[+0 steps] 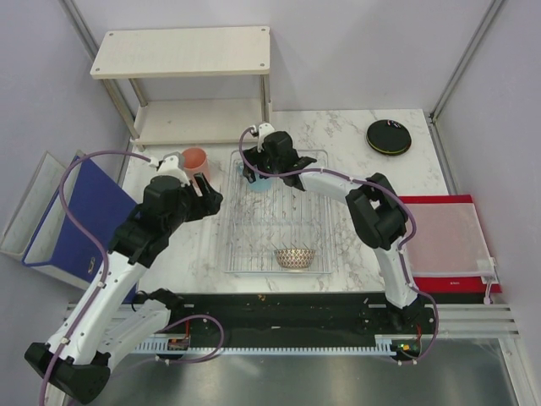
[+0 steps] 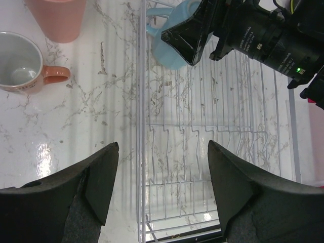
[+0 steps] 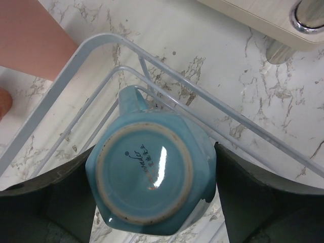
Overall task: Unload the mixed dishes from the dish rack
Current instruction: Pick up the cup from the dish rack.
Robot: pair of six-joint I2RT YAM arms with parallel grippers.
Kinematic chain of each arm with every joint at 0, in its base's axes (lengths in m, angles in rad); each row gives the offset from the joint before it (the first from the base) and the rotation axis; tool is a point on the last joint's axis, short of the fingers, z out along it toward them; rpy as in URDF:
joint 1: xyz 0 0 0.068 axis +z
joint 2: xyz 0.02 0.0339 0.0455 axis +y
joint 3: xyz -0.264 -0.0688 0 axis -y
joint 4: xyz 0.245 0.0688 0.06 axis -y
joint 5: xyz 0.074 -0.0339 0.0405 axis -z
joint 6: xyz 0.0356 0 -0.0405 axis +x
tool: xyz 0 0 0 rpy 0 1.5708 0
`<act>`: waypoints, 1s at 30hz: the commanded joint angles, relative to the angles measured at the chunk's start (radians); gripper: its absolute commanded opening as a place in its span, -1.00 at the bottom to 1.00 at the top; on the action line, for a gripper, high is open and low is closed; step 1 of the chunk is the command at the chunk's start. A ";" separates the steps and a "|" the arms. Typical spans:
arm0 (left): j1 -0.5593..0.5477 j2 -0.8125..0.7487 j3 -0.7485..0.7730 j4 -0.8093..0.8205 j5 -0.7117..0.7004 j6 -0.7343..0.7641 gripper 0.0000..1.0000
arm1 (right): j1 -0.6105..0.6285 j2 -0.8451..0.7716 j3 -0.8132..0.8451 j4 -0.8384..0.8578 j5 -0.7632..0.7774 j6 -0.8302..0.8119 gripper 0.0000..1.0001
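Observation:
The dish rack (image 1: 317, 211) lies mid-table, with a net-patterned beige bowl (image 1: 294, 257) at its near end. In its far-left corner a light blue cup (image 3: 149, 174) stands upside down, handle towards the rack's corner wires (image 3: 76, 71). My right gripper (image 3: 154, 149) straddles this cup, and both fingers press its sides. My left gripper (image 2: 163, 152) hangs open over the rack's left rim (image 2: 142, 126) with nothing between its fingers. Left of the rack on the table are an upright salmon cup (image 2: 58, 17) and a pink-handled mug (image 2: 20, 63).
A black plate (image 1: 388, 136) sits on the table at the far right. A two-tier wooden shelf (image 1: 182, 68) stands at the back left. A blue folder (image 1: 80, 220) lies off the left edge and a red-edged mesh pouch (image 1: 448, 237) on the right.

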 commanded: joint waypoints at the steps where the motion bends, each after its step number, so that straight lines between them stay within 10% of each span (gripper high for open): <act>1: -0.006 -0.004 -0.020 0.047 0.019 0.004 0.54 | 0.007 -0.025 -0.019 0.033 0.003 0.011 0.51; 9: -0.007 -0.011 -0.038 0.062 0.022 -0.004 0.54 | 0.005 -0.155 -0.146 0.086 0.038 0.034 -1.00; 30: -0.007 -0.037 -0.083 0.285 0.238 -0.116 0.52 | -0.068 -0.862 -0.630 0.289 -0.124 0.434 -1.00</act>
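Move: The cup is already between the right hand's fingers, at the far left of the dish rack. From that hand the rack's middle lies about 9 cm back, 6 cm right and 6 cm down; the pink cup stands some 15 cm left and 3 cm ahead, and the woven basket about 24 cm back and 10 cm right. From the left hand the held cup is roughly 20 cm ahead, 11 cm right and 14 cm below. Back and rightward first, nearly level for some 5 cm, then steeply up: the right hand keeps its grip on the cup and draws it away from the rack's far left corner, ending some 18 cm higher, 11 cm back and 8 cm right, its left side rolling up about 20 degrees. The left hand, open and empty, dips slightly, then near the end slides right a couple of centimetres, towards the cup. ##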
